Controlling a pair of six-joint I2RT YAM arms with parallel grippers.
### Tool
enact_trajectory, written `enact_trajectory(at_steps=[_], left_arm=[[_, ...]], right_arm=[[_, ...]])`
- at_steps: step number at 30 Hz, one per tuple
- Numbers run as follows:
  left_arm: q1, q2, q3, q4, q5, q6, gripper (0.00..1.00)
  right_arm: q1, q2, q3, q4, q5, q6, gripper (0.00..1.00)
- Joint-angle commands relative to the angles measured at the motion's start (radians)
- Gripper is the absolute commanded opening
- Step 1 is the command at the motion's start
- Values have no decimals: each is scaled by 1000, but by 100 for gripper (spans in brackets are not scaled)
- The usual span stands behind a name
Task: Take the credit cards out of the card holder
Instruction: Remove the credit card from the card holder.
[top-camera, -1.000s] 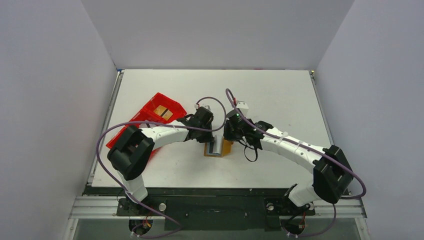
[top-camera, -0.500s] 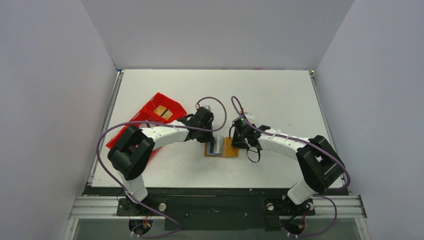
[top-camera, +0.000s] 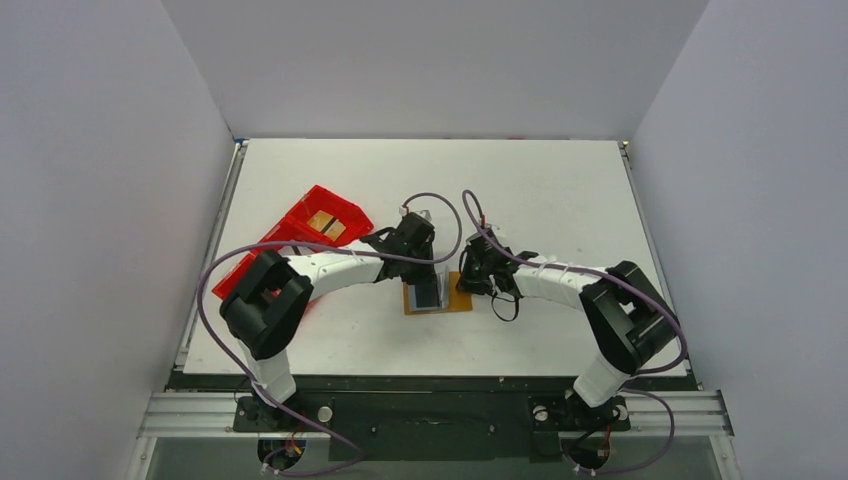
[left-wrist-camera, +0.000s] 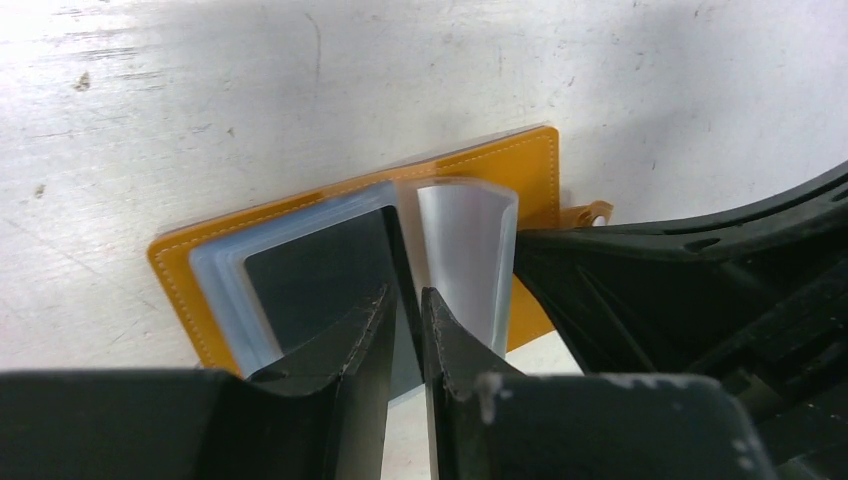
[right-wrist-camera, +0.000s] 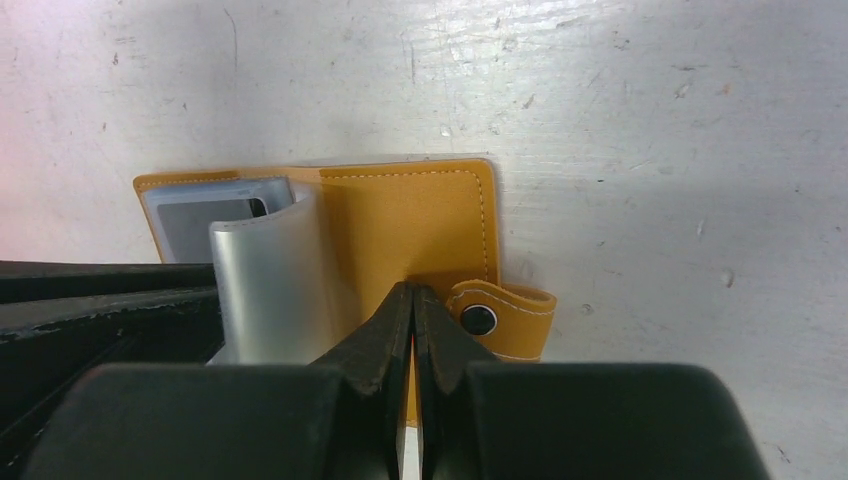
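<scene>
The tan-orange card holder (top-camera: 456, 301) lies open and flat on the white table (top-camera: 560, 190). A pale blue-grey sheet (left-wrist-camera: 466, 250), which looks like one of the holder's clear sleeves, stands up curved from its middle (right-wrist-camera: 265, 285). My left gripper (left-wrist-camera: 405, 300) is shut on a thin edge of it. Under clear sleeves in the holder's left half (left-wrist-camera: 175, 270) lies a dark card (left-wrist-camera: 310, 275). My right gripper (right-wrist-camera: 412, 292) is shut, its tips resting on the holder's right half (right-wrist-camera: 410, 215) beside the snap tab (right-wrist-camera: 500, 315). Seen from above, both grippers (top-camera: 428, 275) (top-camera: 466, 283) meet over the holder.
A red tray (top-camera: 300, 212) stands at the left of the table, with a small tan thing (top-camera: 323, 222) inside it. Purple cables (top-camera: 445, 205) loop above both wrists. The table's near edge runs well below the holder.
My right gripper has come down onto the holder's right half and shut. The left gripper has lifted the pale sheet higher, uncovering the dark card.
</scene>
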Motion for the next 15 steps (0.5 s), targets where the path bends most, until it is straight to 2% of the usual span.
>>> enact_trajectory(at_steps=[1,15], left_arm=[[-8,25,52,49,38,13,14],[-16,78,106,68,89,6,14]], right_arm=[[-19,3,-17,72,-60,9,0],[-87,-270,13,-102,23,-20,0]])
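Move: The raised clear page of the card holder is about 2 cm to the left hand's right and 1 cm back, some 2 cm below the fingertips; the dark card in its pocket is about 3 cm to that hand's left and 2 cm back, 4 cm down. From the right hand, the same page is about 3 cm to the left and level fore and aft, and the snap strap is 3 cm right, 1 cm back and about 1 cm down. The right hand, low over the middle of the holder's right half, at first barely moves, then comes free of it with its fingers still shut, climbing about 5 cm while easing to the right and slightly forward, away from the page. Meanwhile the left hand works about 2 cm to the right, from the dark card's edge onto the raised clear page, dipping slightly and coming back up, its narrow finger gap unchanged and its fingertips against the page. ##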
